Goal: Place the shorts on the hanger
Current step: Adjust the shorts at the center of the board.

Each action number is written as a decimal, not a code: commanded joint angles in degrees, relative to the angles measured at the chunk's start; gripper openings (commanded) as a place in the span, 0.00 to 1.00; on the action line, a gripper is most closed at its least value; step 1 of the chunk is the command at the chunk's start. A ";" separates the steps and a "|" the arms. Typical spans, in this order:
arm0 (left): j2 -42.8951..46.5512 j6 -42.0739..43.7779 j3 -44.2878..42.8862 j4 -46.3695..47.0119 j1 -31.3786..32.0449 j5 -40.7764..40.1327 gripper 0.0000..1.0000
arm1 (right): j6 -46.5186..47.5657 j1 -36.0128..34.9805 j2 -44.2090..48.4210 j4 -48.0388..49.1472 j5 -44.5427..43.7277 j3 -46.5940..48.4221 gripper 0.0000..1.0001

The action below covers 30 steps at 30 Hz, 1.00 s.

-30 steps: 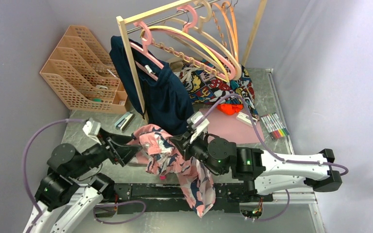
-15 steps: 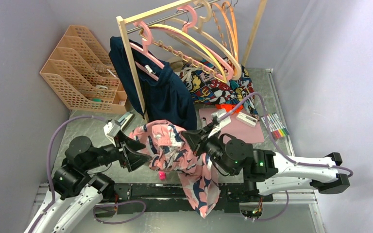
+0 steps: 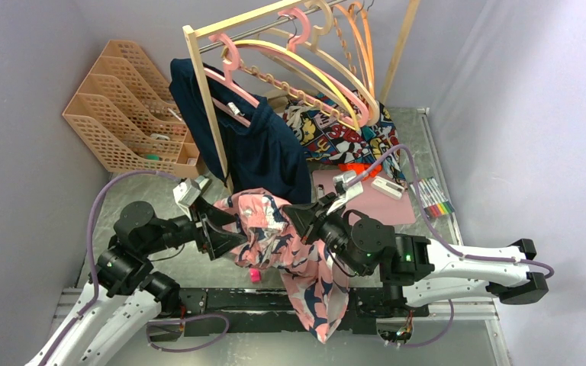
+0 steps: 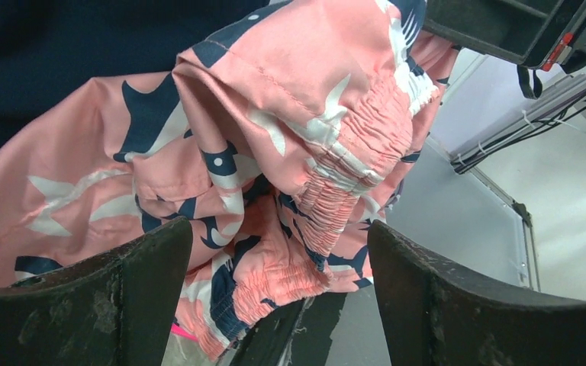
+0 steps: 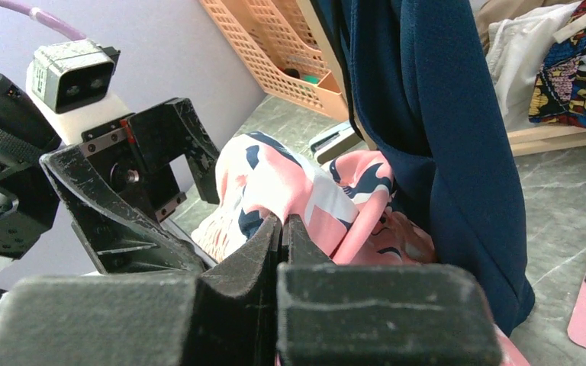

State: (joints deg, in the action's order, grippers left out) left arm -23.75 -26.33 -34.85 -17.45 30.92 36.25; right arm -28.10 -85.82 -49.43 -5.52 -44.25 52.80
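Note:
The salmon-pink shorts with navy and white blotches hang bunched above the table's front, one leg drooping over the near edge. My right gripper is shut on a fold of the shorts, its jaws pressed together. From the left, my left gripper stands open against the cloth. The gathered elastic waistband lies between its spread fingers, with neither finger pressing it. The pale yellow hanger hangs on the rack's rail at the back, among other hangers.
A wooden rack holds pink and orange hangers and a plain navy garment just behind the shorts. Cartoon-print cloth, a pink clipboard and markers lie back right. An orange file organiser stands back left.
My left gripper has advanced to the right until its open jaws straddle the shorts' waistband. The right gripper shifted right and back with the shorts, then held still.

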 commanded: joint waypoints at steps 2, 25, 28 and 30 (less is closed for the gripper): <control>-0.62 3.68 -0.22 2.78 0.20 -0.24 0.89 | -1.66 0.22 0.24 0.71 -2.54 0.00 0.00; -16.03 8.87 -0.07 7.32 32.70 -32.71 0.72 | -5.81 2.70 0.02 -9.75 -3.59 1.21 0.00; -15.15 8.37 0.74 7.51 33.32 -35.84 0.63 | -6.86 2.69 2.03 -12.93 -3.40 1.21 0.00; -14.09 8.35 1.26 7.68 33.33 -37.33 0.59 | -7.43 2.68 4.11 -14.74 -2.92 0.69 0.00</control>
State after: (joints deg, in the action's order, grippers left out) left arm -39.83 -18.41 -34.41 -11.94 63.79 6.55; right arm -33.17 -83.40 -48.99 -16.21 -46.68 52.82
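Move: The left hand is open. The loose waistband fold it goes for hangs about 8 cm to its right, 1 cm back and 6 cm lower. The right hand's pinch on the shorts is some 10 cm right, 2 cm ahead and 5 cm higher; the navy garment hangs about 14 cm ahead, 5 cm right, level. From the right hand the fold is roughly 4 cm left, 3 cm back and 8 cm down. Around the waistband fold of the shorts the left hand brings its open fingers, sweeping about 7 cm to the right and sinking some 6 cm, ending slightly back. Its fingertips tip down about 15 degrees and start closing late, still well apart. The right hand keeps its pinch on the shorts, sinks about 3.5 cm, then drifts 2 cm right. ##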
